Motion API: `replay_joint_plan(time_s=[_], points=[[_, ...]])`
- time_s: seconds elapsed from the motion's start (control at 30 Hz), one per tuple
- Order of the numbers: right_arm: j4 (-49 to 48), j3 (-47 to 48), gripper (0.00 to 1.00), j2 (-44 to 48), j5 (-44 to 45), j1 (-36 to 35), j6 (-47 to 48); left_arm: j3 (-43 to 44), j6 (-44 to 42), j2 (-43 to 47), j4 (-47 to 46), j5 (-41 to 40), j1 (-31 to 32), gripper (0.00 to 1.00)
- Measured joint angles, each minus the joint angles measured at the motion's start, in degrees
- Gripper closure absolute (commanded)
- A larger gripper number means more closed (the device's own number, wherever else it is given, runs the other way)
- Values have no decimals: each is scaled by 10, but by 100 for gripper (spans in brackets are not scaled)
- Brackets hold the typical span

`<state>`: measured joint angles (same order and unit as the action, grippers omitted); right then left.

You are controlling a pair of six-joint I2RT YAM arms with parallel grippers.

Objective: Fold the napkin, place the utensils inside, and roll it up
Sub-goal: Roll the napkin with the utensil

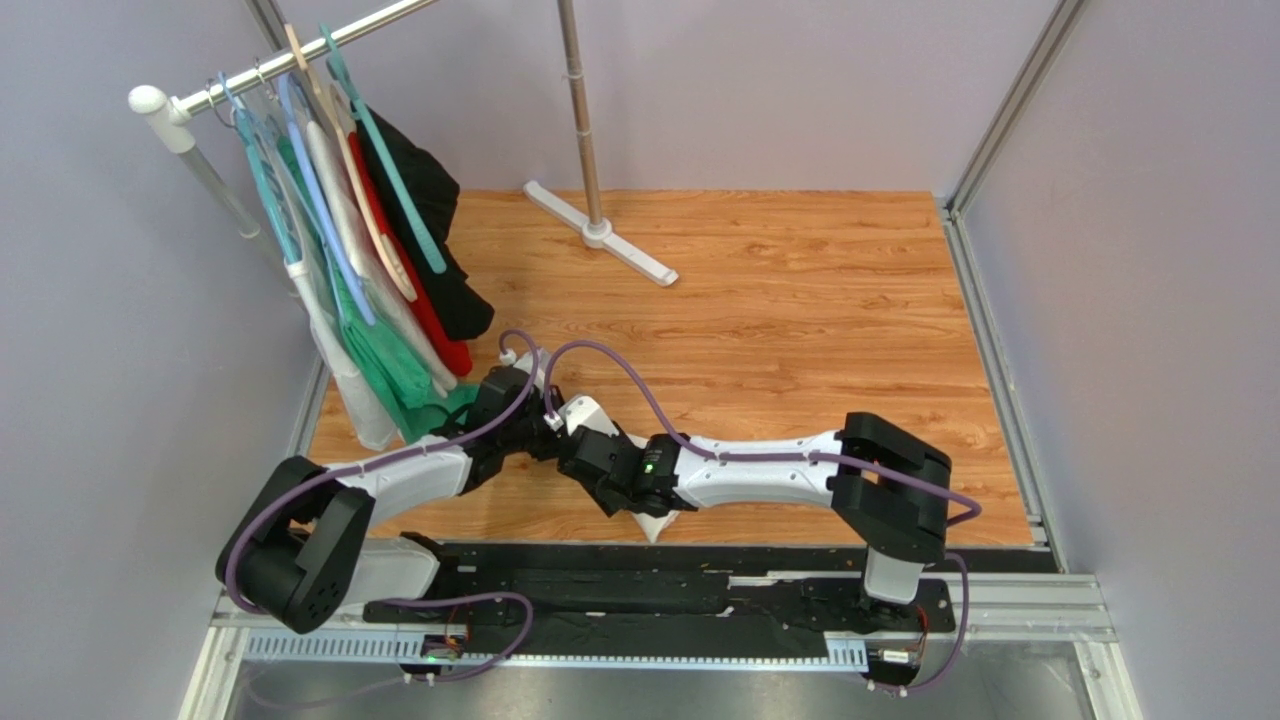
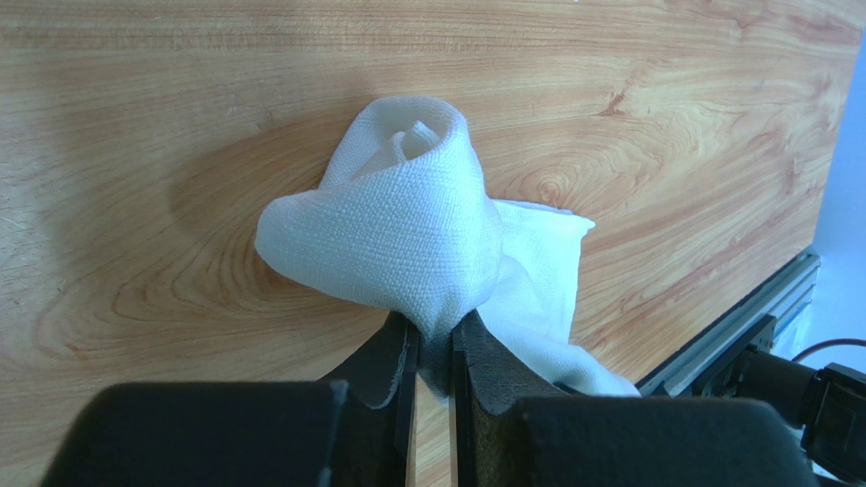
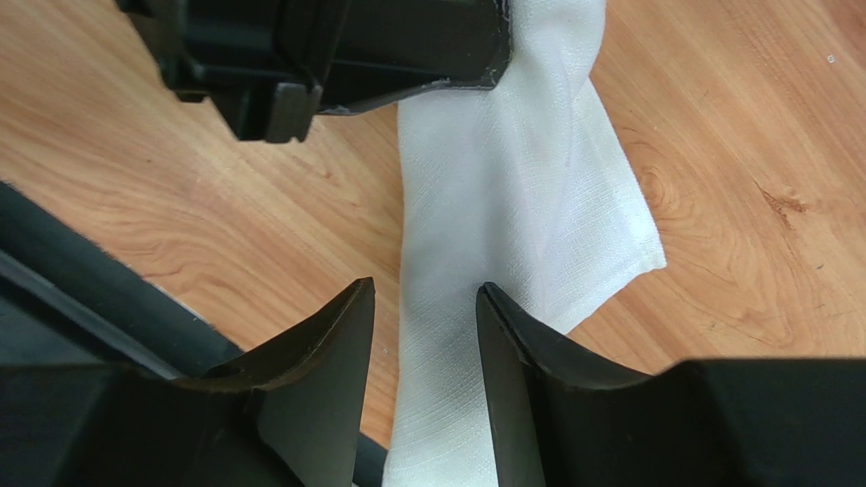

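The white napkin (image 2: 407, 228) is rolled into a loose tube on the wooden table. My left gripper (image 2: 435, 343) is shut on its far part, with cloth pinched between the pads. In the right wrist view the napkin (image 3: 508, 203) runs as a long folded strip from the left gripper's black body (image 3: 335, 46) down between my right gripper's (image 3: 425, 296) open fingers, which stand on either side of it. From above, both grippers meet near the table's front edge, and only a white corner of napkin (image 1: 657, 525) shows below them. The utensils are hidden.
A clothes rack (image 1: 271, 68) with several hangers and garments stands at the back left, and its stand's white foot (image 1: 601, 233) rests on the table behind the arms. A black rail (image 3: 71, 294) runs along the near edge. Grey walls close in both sides.
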<state>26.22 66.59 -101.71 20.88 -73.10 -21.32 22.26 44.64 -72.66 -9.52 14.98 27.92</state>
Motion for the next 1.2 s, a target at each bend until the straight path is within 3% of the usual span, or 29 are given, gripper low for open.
replay_joint_plan(time_s=[0.37,0.43,0.47,0.53,0.57,0.6,0.63,0.67,0.8,0.97,1.2], points=[[-19,-5,54,-44,50,-5,0,0,0,0,-1,3,0,92],[-20,-5,61,-48,59,-7,-3,0,0,0,-1,3,-1,89],[-20,-5,72,-51,67,-9,-5,0,0,0,-1,4,-1,88],[-19,-5,84,-54,80,-9,-10,0,0,1,-1,5,-2,83],[-19,-5,96,-55,85,-9,-13,0,0,2,-1,4,-2,78],[-20,-5,100,-56,88,-9,-16,0,0,4,-1,4,-3,66],[-21,-5,100,-56,89,-9,-15,0,0,6,1,4,-3,57],[-22,-4,100,-56,89,-9,-16,0,-3,10,4,5,-3,43],[-29,-6,100,-54,85,-3,-17,2,-19,39,37,-1,-5,17],[-53,-10,100,-45,39,2,-16,2,-22,96,110,-33,-21,13],[-81,-21,100,-26,-91,40,-27,2,-42,182,179,-22,-50,12]])
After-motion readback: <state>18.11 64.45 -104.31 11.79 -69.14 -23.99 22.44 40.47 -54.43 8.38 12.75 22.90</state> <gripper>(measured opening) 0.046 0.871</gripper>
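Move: The napkin roll's middle lies just under the right gripper, about 1 cm ahead, 2 cm to its right and 3 cm below. The left gripper's shut fingers stand some 5 cm ahead of the right hand and 6 cm to its left, pinching the roll's far-left end. From the left hand the roll's middle is roughly 4 cm back, 8 cm to the right, 1 cm lower; the green garment hangs about 17 cm left and 3 cm ahead. Lower the open right gripper about 3 cm over the roll, easing a little forward, and pinch the roll beside the left fingers; then carry that grip some 3 cm left and slightly back, tilting the wrist. As the right fingers shut, open the left gripper wide to free the roll's far-left end, and draw it about 4 cm left and 3 cm up. ##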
